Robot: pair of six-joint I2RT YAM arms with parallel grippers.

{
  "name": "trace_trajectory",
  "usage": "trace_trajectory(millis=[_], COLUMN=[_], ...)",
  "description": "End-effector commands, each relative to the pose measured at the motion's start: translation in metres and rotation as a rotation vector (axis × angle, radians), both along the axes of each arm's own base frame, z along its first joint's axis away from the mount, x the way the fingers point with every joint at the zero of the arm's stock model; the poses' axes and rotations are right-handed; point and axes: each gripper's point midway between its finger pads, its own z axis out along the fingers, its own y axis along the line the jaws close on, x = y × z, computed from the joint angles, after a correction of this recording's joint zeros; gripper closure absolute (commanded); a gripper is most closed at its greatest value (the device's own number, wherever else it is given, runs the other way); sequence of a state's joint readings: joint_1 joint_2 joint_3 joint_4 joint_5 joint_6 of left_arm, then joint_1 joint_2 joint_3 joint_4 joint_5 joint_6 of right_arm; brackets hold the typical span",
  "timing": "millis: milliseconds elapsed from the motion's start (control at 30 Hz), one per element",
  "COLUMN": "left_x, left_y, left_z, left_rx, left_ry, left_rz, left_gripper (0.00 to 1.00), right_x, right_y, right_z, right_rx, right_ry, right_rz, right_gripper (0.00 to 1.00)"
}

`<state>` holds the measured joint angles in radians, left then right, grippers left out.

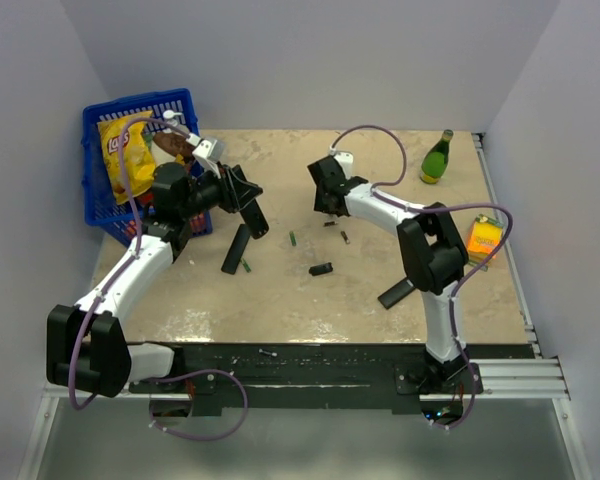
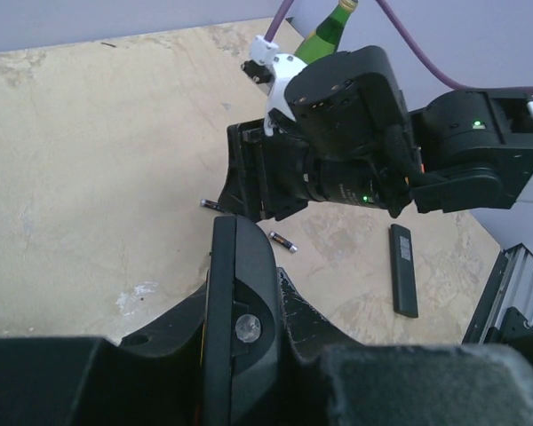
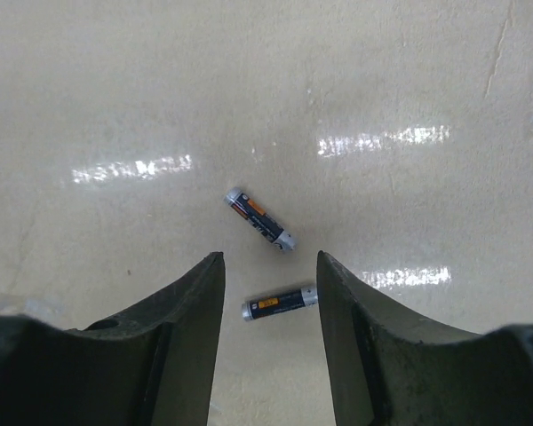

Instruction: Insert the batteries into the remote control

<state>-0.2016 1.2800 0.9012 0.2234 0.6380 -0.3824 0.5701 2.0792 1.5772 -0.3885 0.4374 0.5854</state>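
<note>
My left gripper (image 1: 248,205) is shut on the black remote control (image 2: 240,293), held above the table at the left and seen end-on in the left wrist view. Two dark batteries with pale ends lie on the table at centre right (image 1: 329,223) (image 1: 345,237). My right gripper (image 3: 269,266) hangs open just over them. One battery (image 3: 280,303) lies crosswise between its fingertips without touching them, the other battery (image 3: 260,219) just beyond. A small black cover (image 1: 321,269) lies on the table nearer the front.
A second black remote (image 1: 236,248) lies below the left gripper, a third with a greyish face (image 1: 396,293) beside the right arm. Two small greenish sticks (image 1: 292,238) (image 1: 246,266) lie mid-table. Blue basket (image 1: 98,195) far left, green bottle (image 1: 437,157) and orange carton (image 1: 483,240) right.
</note>
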Motion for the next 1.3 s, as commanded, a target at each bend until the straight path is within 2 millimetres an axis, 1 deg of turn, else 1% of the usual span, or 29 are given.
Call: trace_trajectory(millis=[0, 200, 600, 767, 800, 867, 900, 1000, 1033, 1100, 1133, 1167, 1200, 1233, 1267], left_x=[-0.002, -0.003, -0.005, -0.006, -0.005, -0.005, -0.005, -0.006, -0.006, -0.006, -0.006, -0.006, -0.006, -0.007, -0.007], left_y=[-0.003, -0.005, -0.006, -0.007, -0.007, -0.007, -0.007, -0.007, -0.007, -0.007, -0.007, -0.007, -0.008, -0.008, -0.008], left_z=[0.016, 0.016, 0.017, 0.017, 0.016, 0.017, 0.016, 0.016, 0.015, 0.015, 0.015, 0.016, 0.017, 0.017, 0.016], left_rx=[-0.022, -0.028, -0.039, -0.043, -0.044, -0.044, -0.044, -0.046, -0.046, -0.046, -0.047, -0.048, -0.050, -0.052, -0.052], left_ry=[-0.064, -0.059, -0.060, -0.059, -0.058, -0.058, -0.057, -0.054, -0.054, -0.054, -0.053, -0.055, -0.055, -0.057, -0.053], left_rz=[-0.025, -0.033, -0.041, -0.048, -0.047, -0.047, -0.047, -0.050, -0.051, -0.050, -0.051, -0.051, -0.052, -0.055, -0.055], left_gripper=[1.00, 1.00, 1.00, 1.00, 1.00, 1.00, 1.00, 1.00, 1.00, 1.00, 1.00, 1.00, 1.00, 1.00, 1.00], right_x=[-0.001, -0.012, -0.030, -0.031, -0.030, -0.030, -0.030, -0.036, -0.041, -0.049, -0.057, -0.064, -0.067, -0.074, -0.079], right_y=[-0.011, -0.015, -0.015, -0.016, -0.015, -0.016, -0.016, -0.014, -0.015, -0.011, -0.015, -0.010, -0.012, -0.015, -0.011], right_z=[-0.002, -0.015, -0.022, -0.011, -0.003, 0.008, 0.016, 0.027, 0.032, 0.036, 0.034, 0.034, 0.033, 0.032, 0.031], right_rx=[-0.061, -0.071, -0.047, -0.039, -0.032, -0.027, -0.022, -0.005, 0.010, 0.056, 0.075, 0.121, 0.138, 0.162, 0.211], right_ry=[0.017, 0.055, 0.096, 0.076, 0.060, 0.043, 0.029, 0.016, 0.008, 0.011, 0.012, 0.023, 0.019, 0.012, 0.015], right_rz=[-0.023, -0.020, 0.006, 0.019, 0.022, 0.022, 0.025, 0.033, 0.036, 0.041, 0.033, 0.036, 0.025, 0.012, -0.003], right_gripper=[0.51, 0.51, 0.55, 0.55, 0.55, 0.55, 0.55, 0.55, 0.55, 0.55, 0.55, 0.55, 0.54, 0.54, 0.54])
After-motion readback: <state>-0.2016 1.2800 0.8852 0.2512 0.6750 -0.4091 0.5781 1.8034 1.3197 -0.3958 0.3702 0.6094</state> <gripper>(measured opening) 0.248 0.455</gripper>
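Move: The black battery being worked lies crosswise almost under the right hand, about 1 cm back, 1 cm to its right and 5 cm below. A second battery is some 3 cm ahead and 1 cm left, a third about 5 cm back and 5 cm right; the green battery lies roughly 7 cm back and 9 cm left. From the left hand, the worked battery is about 12 cm ahead, 16 cm right and 25 cm below. With its fingers staying half open, the right hand comes down on the crosswise battery and rakes it back along the table, sinking about 4 cm while drawing back and a little right, tips tilting slightly further down. It then lifts some 7 cm and carries on back, about 6 cm in all. ##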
